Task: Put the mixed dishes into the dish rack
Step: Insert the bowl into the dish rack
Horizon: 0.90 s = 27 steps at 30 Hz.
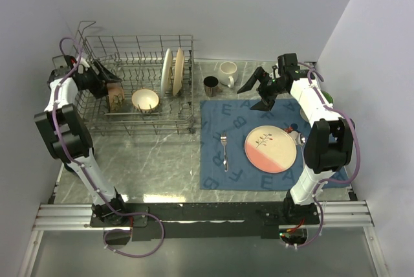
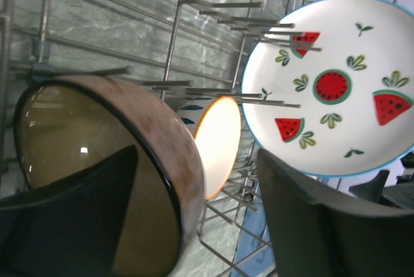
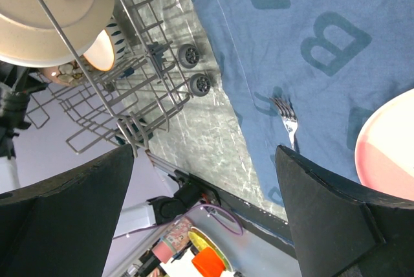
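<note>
The grey wire dish rack [image 1: 97,118] stands at the back left. In it a white plate [image 1: 166,70] and a tan plate [image 1: 178,70] stand upright, and a cream bowl [image 1: 145,99] lies beside them. My left gripper [image 1: 111,89] is inside the rack, open, at a brown-rimmed bowl [image 2: 97,154] lying on its side. One finger [image 2: 71,225] reaches into the bowl; the other stands well apart from it. On the blue placemat [image 1: 213,118] lie a fork [image 1: 224,151] and a pink-and-cream plate [image 1: 270,149]. My right gripper [image 1: 248,99] hovers open and empty over the mat's back edge.
A dark mug [image 1: 211,85] and a white mug [image 1: 227,73] stand on the marble behind the placemat, right of the rack. A watermelon-patterned plate [image 2: 336,89] stands among the tines close to my left gripper [image 2: 197,160]. The rack's small wheels [image 3: 194,70] face the placemat [image 3: 310,44].
</note>
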### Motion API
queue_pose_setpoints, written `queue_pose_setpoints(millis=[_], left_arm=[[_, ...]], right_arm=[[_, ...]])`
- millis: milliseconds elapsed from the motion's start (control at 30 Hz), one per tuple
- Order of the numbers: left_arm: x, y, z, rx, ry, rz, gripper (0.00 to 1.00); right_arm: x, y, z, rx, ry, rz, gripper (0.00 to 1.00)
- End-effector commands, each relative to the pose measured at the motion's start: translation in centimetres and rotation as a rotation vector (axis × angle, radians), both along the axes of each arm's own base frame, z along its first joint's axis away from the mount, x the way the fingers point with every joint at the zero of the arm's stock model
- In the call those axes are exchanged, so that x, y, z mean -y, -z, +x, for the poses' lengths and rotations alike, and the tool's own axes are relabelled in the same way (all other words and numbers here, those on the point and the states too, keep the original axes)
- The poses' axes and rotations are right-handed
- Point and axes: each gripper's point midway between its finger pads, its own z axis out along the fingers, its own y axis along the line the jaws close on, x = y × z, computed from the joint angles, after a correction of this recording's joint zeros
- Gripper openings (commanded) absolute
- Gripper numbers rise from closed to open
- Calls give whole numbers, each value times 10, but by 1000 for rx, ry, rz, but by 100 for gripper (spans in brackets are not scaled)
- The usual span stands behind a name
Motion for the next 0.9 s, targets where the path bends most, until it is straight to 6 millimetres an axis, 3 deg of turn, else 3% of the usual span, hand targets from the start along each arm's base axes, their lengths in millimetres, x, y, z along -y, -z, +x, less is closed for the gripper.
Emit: queue_pose_setpoints(millis=[0, 33, 200, 400, 533, 667, 733, 867], left_arm=[[-5, -49, -6, 59, -44, 82, 72], [-4, -47, -8, 53, -45, 81, 65], [2, -34, -14, 9, -36, 85, 54], [6, -20, -17, -41, -28, 118, 51], [7, -14, -19, -66, -36, 160, 36], [9, -21, -20, -55, -39, 183, 20], [9, -21, -20, -56, -36, 188, 1], [13, -35, -18, -24, -10, 185, 1]], right_arm=[[1, -27, 6, 85, 9, 10, 98], [1, -28, 6, 88, 9, 10, 98], [0, -27, 4, 88, 3, 14, 98], [0, -28, 2, 92, -1, 11, 98], [0, -26, 1, 92, -5, 12, 98], [0, -26, -1, 93, -6, 14, 98], [0, -25, 0, 94, -7, 11, 98], [1, -26, 1, 96, -7, 12, 98]])
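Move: The left hand, open, has its fingers over the near rim of the brown bowl, whose middle lies about 3 cm back, 2 cm right and 4 cm below. The small white bowl sits some 13 cm right and 5 cm back, 5 cm lower; the watermelon plate stands roughly 20 cm right and 5 cm ahead, at about hand height. From the right hand the brown bowl is about 50 cm left, level with it, some 7 cm below. Left hand hops up about 2.5 cm, sinks again, ending slightly right and back, fingers closing on the brown bowl's rim. ##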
